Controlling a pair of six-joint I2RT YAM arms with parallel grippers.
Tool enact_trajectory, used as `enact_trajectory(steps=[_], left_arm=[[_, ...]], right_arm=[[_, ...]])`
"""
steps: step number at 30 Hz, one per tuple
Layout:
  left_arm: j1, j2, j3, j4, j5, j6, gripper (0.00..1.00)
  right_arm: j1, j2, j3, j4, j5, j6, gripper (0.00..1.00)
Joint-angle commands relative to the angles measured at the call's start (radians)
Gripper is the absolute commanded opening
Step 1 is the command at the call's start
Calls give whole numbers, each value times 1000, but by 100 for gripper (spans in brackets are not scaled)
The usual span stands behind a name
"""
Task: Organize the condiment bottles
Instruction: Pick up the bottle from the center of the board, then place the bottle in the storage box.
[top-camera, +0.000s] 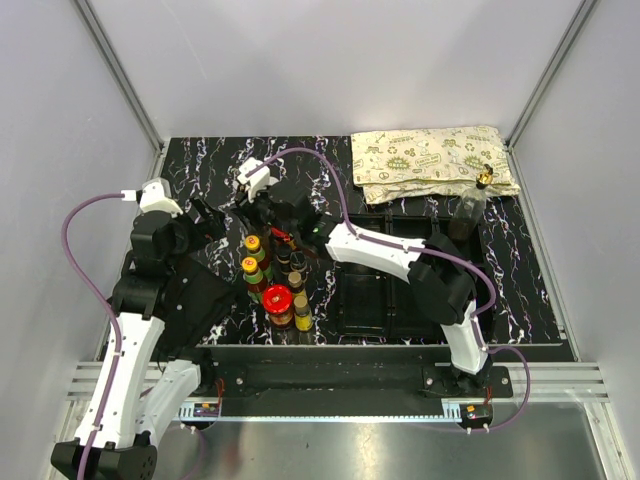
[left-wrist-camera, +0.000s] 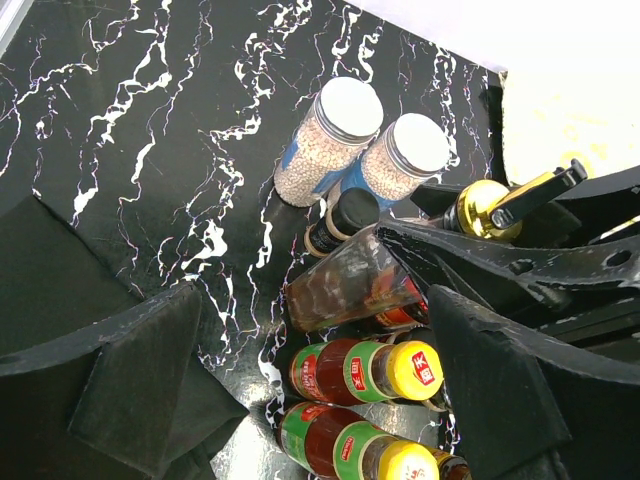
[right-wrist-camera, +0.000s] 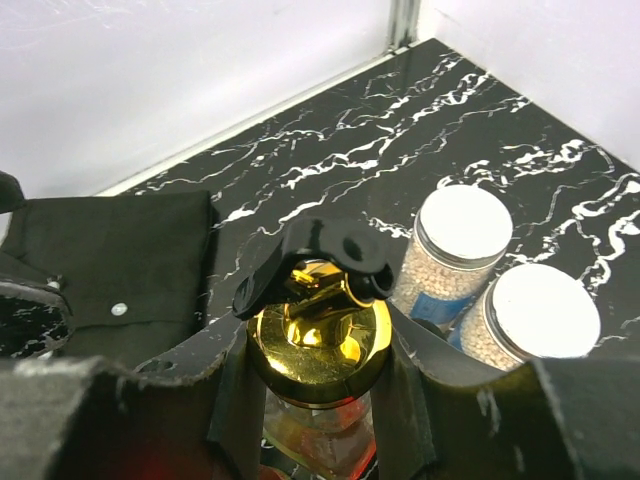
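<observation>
The condiment bottles (top-camera: 275, 285) stand clustered on the black marble table, left of the tray. My right gripper (right-wrist-camera: 318, 390) is shut on a clear glass bottle with a gold spout (right-wrist-camera: 320, 335), its fingers (right-wrist-camera: 410, 385) pressed on either side just under the gold cap. Two white-lidded shakers (right-wrist-camera: 455, 250) stand right behind it. In the left wrist view that same glass bottle (left-wrist-camera: 350, 285) shows beside a black-capped bottle (left-wrist-camera: 345, 220). My left gripper (left-wrist-camera: 320, 375) is open, and two yellow-capped sauce bottles (left-wrist-camera: 365, 370) lie between its wide pads without touching them.
A black compartment tray (top-camera: 390, 290) lies right of the cluster. Another gold-spouted bottle (top-camera: 478, 200) stands at its far right corner, next to a printed paper bag (top-camera: 430, 160). A red-lidded jar (top-camera: 277, 297) sits at the cluster's near end.
</observation>
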Motion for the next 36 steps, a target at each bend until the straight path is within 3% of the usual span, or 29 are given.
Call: enact_trajectory(steps=[1, 10, 19, 30, 36], left_arm=[[-5, -18, 14, 11, -28, 17, 99], [-5, -19, 14, 10, -31, 17, 99], [-6, -21, 14, 8, -33, 16, 99], [-6, -19, 12, 8, -31, 13, 99], [-6, -19, 11, 8, -28, 11, 99]], right_arm=[[14, -83, 58, 124, 92, -48, 0], [14, -129, 166, 68, 65, -68, 0], [14, -222, 173, 74, 91, -91, 0], [15, -425, 137, 43, 190, -194, 0], [15, -573, 78, -63, 374, -237, 0]])
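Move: The right gripper already grips the gold-capped bottle's neck; its next place seems to be the black tray, centred about 41 cm right, 9 cm back and 21 cm below. Close round the bottle, all lower than the hand: a small black-capped bottle 4 cm ahead, 1 cm left; a red-lidded jar level with it, 6 cm right; a yellow-capped sauce bottle 7 cm back, 1 cm right. From the left hand the tray lies some 48 cm right and 1 cm back. Keep the right fingers shut on the neck and raise the gold-capped bottle straight off the board from among its neighbours; once it is well up, carry on rising, about 25 cm in all, while swinging some 11 cm to the right and slightly back. Let the fingertips tip up about 20 degrees and the wrist turn a little clockwise. ##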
